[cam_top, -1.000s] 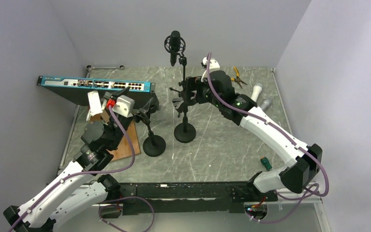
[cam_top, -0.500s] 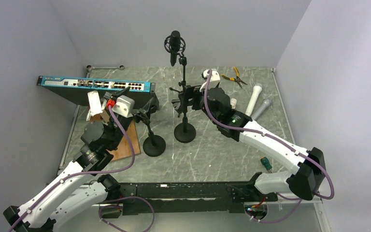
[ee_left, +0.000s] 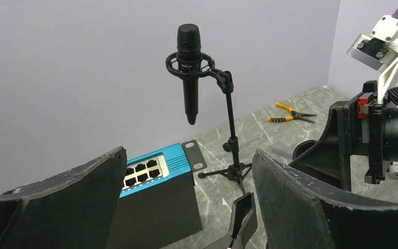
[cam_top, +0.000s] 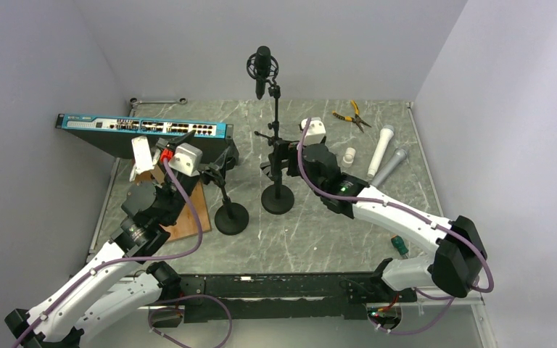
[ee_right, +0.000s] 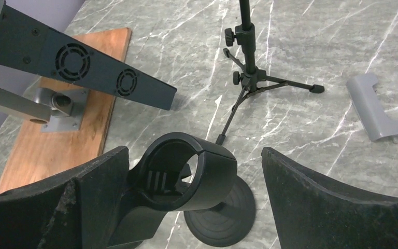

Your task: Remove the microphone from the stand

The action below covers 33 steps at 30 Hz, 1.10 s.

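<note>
A black microphone (cam_top: 262, 69) hangs in a shock mount atop a tall thin tripod stand (cam_top: 275, 119) at the back; the left wrist view shows the microphone (ee_left: 189, 67) and the stand (ee_left: 231, 135) too. My right gripper (cam_top: 278, 156) is open, its fingers either side of the empty ring clip (ee_right: 186, 171) of a round-base stand (cam_top: 278, 198), in front of the tripod (ee_right: 249, 78). My left gripper (cam_top: 212, 171) is open and empty, beside the clip (ee_left: 243, 218) of a second round-base stand (cam_top: 231, 217), well left of the microphone.
A blue-fronted network switch (cam_top: 145, 129) sits on a bracket over a wooden board (cam_top: 192, 210) at left. A white microphone (cam_top: 381, 147) and a grey one (cam_top: 392, 165) lie at right, with pliers (cam_top: 353, 116) and a green tool (cam_top: 399, 245); a wrench lies at the back left.
My right arm has drawn back toward the near side and lowered, sliding its gripper down beside the round-base stand and uncovering the two loose microphones. The left arm has not moved.
</note>
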Motion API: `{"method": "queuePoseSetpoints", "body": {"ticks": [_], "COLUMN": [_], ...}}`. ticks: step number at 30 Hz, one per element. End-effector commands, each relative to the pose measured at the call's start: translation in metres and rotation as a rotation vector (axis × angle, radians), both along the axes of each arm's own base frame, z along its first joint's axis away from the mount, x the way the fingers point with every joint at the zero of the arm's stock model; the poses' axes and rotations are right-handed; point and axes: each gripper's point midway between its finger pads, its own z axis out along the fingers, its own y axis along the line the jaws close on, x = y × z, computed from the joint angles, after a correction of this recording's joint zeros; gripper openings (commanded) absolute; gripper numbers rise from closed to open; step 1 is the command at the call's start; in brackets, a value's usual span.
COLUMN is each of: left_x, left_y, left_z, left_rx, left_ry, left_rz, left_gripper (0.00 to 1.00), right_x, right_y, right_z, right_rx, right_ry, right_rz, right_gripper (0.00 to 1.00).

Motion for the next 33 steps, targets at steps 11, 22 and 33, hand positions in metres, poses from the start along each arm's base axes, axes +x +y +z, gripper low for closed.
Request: {"method": "queuePoseSetpoints", "body": {"ticks": [11,22,33], "left_x": [-0.014,-0.028,-0.034], "left_y": [0.024,0.051,0.098], "left_z": [0.04,0.054,0.055], "left_rx": [-0.101,-0.171,-0.277], "left_ry": [-0.065,-0.127,-0.158], "left_rz": [0.045,0.107,0.284], "left_gripper": [0.93,0.91,0.92], "right_x": [-0.002,-0.03,-0.07], "right_y": [-0.005,0.041,0.13], "right_z": [0.045,0.132,0.153], "right_rx": [-0.097,0.052,-0.02], "right_ry": [0.021,-0.148,-0.295], "right_rz": [0.002,0.176,0.299], "right_gripper": [1.0,1.0,1.0]}}
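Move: The left stand's empty clip, towards which the right hand heads, is about 18 cm to its left, 5 cm back and 3 cm below. The right stand's empty clip sits just under the open right fingers, 1 cm ahead and 1 cm left. The network switch's right end is some 20 cm left, 10 cm ahead and 5 cm lower. From the left hand, the left stand's clip lies roughly 3 cm ahead, 5 cm right and 17 cm down. The right stand's empty clip is left behind as the right hand, open and empty, first rises nearly straight up off it, then swings left and somewhat back towards the left stand, about 12 cm up and 11 cm left in all, turning some 20 degrees counter-clockwise and tipping up. Meanwhile the open left hand backs away from the left stand, mostly left and up, rolling and turning counter-clockwise a little. ##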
